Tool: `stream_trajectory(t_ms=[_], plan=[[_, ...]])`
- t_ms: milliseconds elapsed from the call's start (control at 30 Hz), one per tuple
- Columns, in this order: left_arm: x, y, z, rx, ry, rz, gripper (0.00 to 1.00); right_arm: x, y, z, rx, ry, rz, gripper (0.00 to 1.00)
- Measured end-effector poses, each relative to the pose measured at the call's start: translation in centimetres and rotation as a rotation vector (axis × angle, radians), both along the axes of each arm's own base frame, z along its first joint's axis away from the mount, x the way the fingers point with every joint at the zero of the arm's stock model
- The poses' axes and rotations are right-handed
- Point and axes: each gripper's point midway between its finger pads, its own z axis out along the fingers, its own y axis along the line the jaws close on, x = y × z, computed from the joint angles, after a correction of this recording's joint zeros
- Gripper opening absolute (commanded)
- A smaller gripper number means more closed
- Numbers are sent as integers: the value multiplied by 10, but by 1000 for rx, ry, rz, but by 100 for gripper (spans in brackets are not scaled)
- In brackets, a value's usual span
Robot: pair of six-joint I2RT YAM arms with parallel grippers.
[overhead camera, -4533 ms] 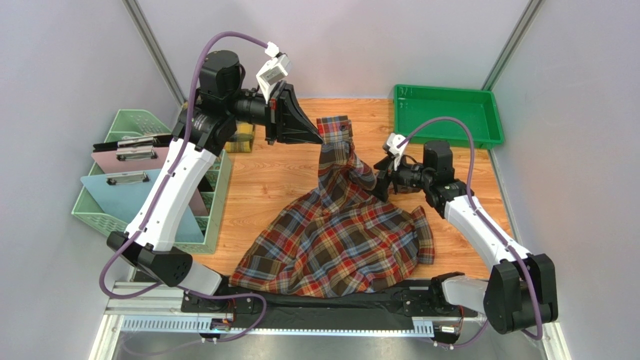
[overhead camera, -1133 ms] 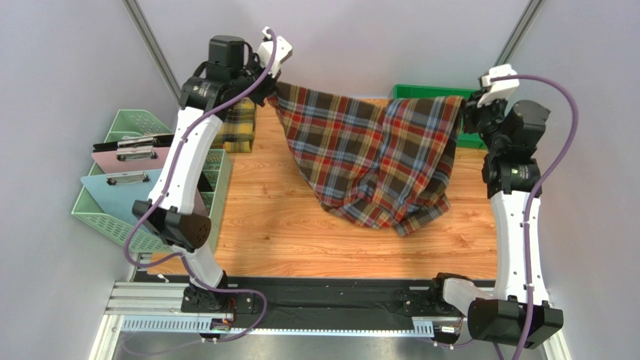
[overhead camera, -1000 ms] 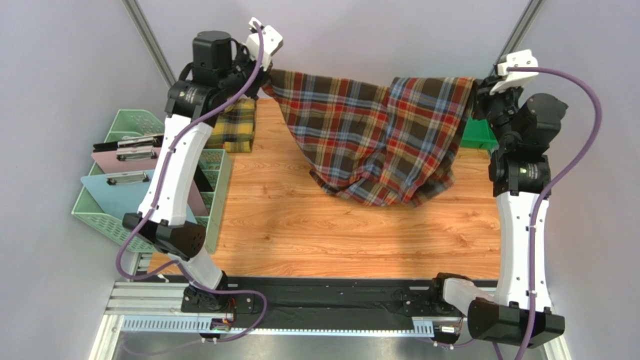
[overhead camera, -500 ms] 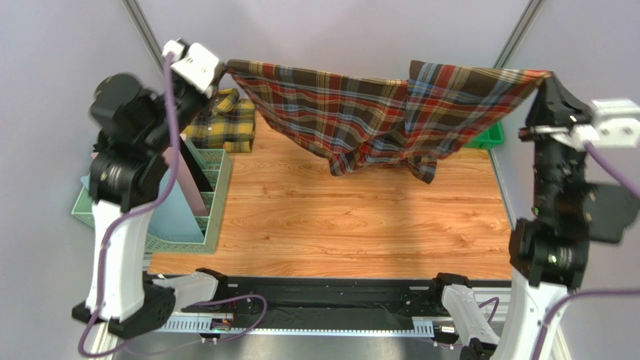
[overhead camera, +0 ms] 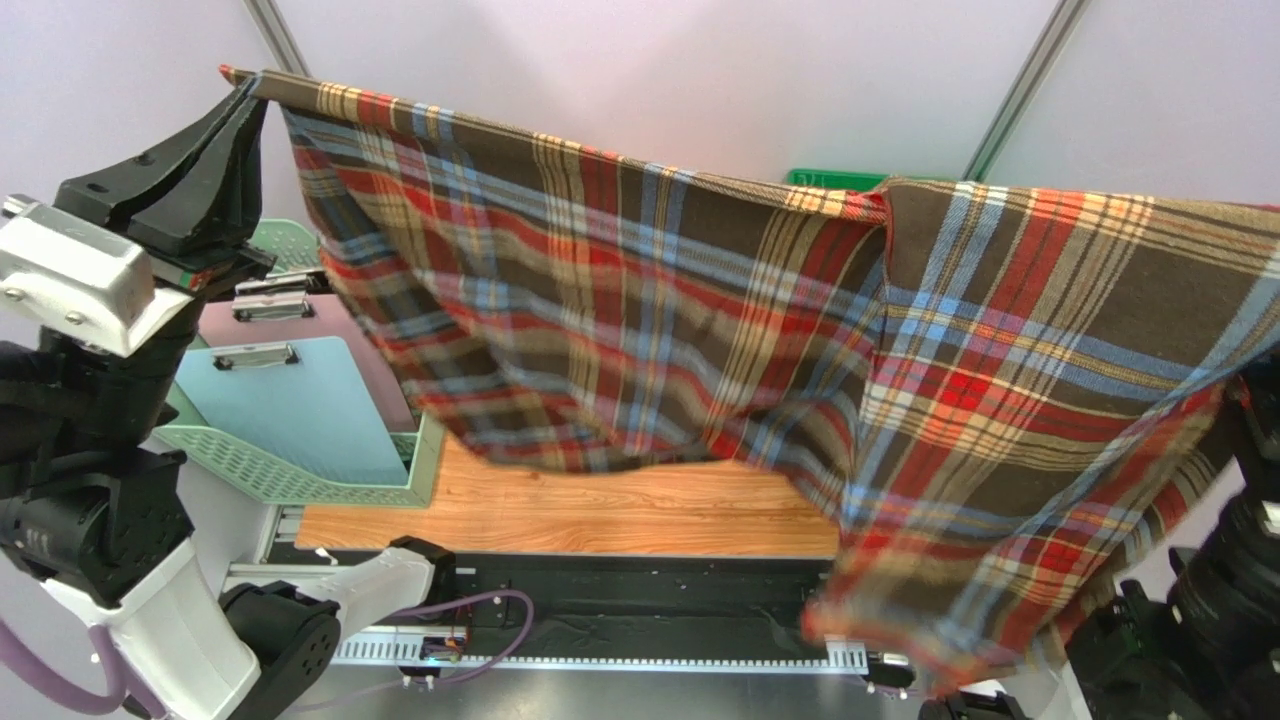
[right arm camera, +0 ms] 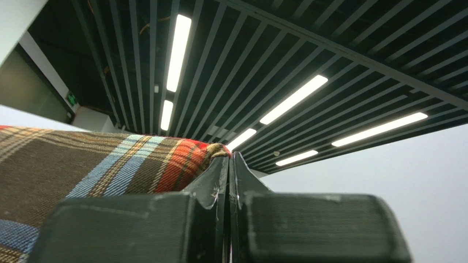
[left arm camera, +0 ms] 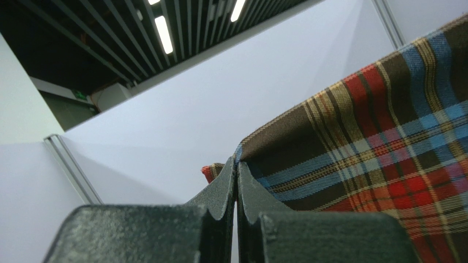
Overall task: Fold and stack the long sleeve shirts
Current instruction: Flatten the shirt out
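Observation:
A red, brown and blue plaid long sleeve shirt (overhead camera: 676, 315) hangs spread high in the air, close to the top camera. It fills most of that view. My left gripper (overhead camera: 241, 93) is raised at the upper left and shut on one top corner of the cloth. In the left wrist view the left gripper (left arm camera: 237, 164) pinches the shirt (left arm camera: 384, 142) edge between closed fingertips. My right gripper (right arm camera: 228, 159) is shut on the other corner of the shirt (right arm camera: 82, 159), pointing up at the ceiling. It lies outside the top view's right edge.
A green basket (overhead camera: 286, 465) at the left holds a blue clipboard (overhead camera: 308, 405) and a pink one (overhead camera: 278, 318). A sliver of the green tray (overhead camera: 834, 179) shows above the shirt. A strip of wooden table (overhead camera: 601, 518) shows beneath the hanging cloth.
Both arms have risen and spread further apart, lifting the shirt off the table towards the camera. The cloth is stretched wider and hides most of the table.

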Motion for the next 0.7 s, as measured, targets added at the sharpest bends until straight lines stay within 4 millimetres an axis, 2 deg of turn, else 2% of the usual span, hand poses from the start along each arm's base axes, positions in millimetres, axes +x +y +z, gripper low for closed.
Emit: stream_trajectory(t_ms=[67, 133, 200, 267, 333, 367, 400, 433, 467, 500, 567, 633, 700], plan=[[12, -4, -10, 13, 32, 3, 0, 18, -2, -4, -16, 20, -23, 0], [39, -11, -37, 46, 110, 15, 0, 54, -6, -16, -34, 84, -41, 0], [76, -20, -78, 94, 213, 41, 0, 116, -11, -46, -63, 210, -49, 0], [124, -29, -134, 156, 351, 78, 0, 180, -15, -85, -84, 360, -39, 0], [179, -40, -209, 237, 527, 121, 0, 256, -20, -144, -109, 548, -16, 0], [197, -43, -236, 268, 586, 133, 0, 297, -23, -185, -120, 668, 0, 0], [220, -47, -272, 307, 662, 149, 0, 330, -25, -222, -127, 769, 19, 0], [245, -51, -315, 354, 752, 158, 0, 357, -26, -259, -132, 861, 37, 0], [260, -53, -346, 388, 815, 166, 0, 381, -28, -297, -134, 957, 56, 0], [276, -56, -386, 431, 895, 169, 0, 403, -29, -344, -134, 1071, 81, 0], [297, -59, -466, 523, 1052, 165, 0, 433, -28, -431, -127, 1282, 132, 1], [310, -61, -522, 592, 1163, 157, 0, 447, -23, -493, -121, 1437, 177, 3], [321, -62, -566, 647, 1247, 154, 0, 457, -16, -530, -124, 1519, 210, 2]])
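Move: Both grippers already pinch the shirt's upper edge, raised high, with the cloth hanging between them. The left one's laying spot on the table's far part is about 33 cm ahead, 6 right and 70 below; the yellow shirt lies some 42 ahead and 10 left of that gripper, the clipboard rack 21 ahead and 26 left. The right one's laying spot is roughly 45 cm ahead, 1 right and 74 below, with the green tray 57 ahead and 7 right. Keep both grippers shut on the shirt's edge and fling it quickly out and down over the table: left about 55 cm down and 30 forward, right about 55 down and 45 forward. Sweep forward mostly in the first half, then drop steeply, tipping the fingers from pointing upward to pointing down. Let the left also drift slightly right. ##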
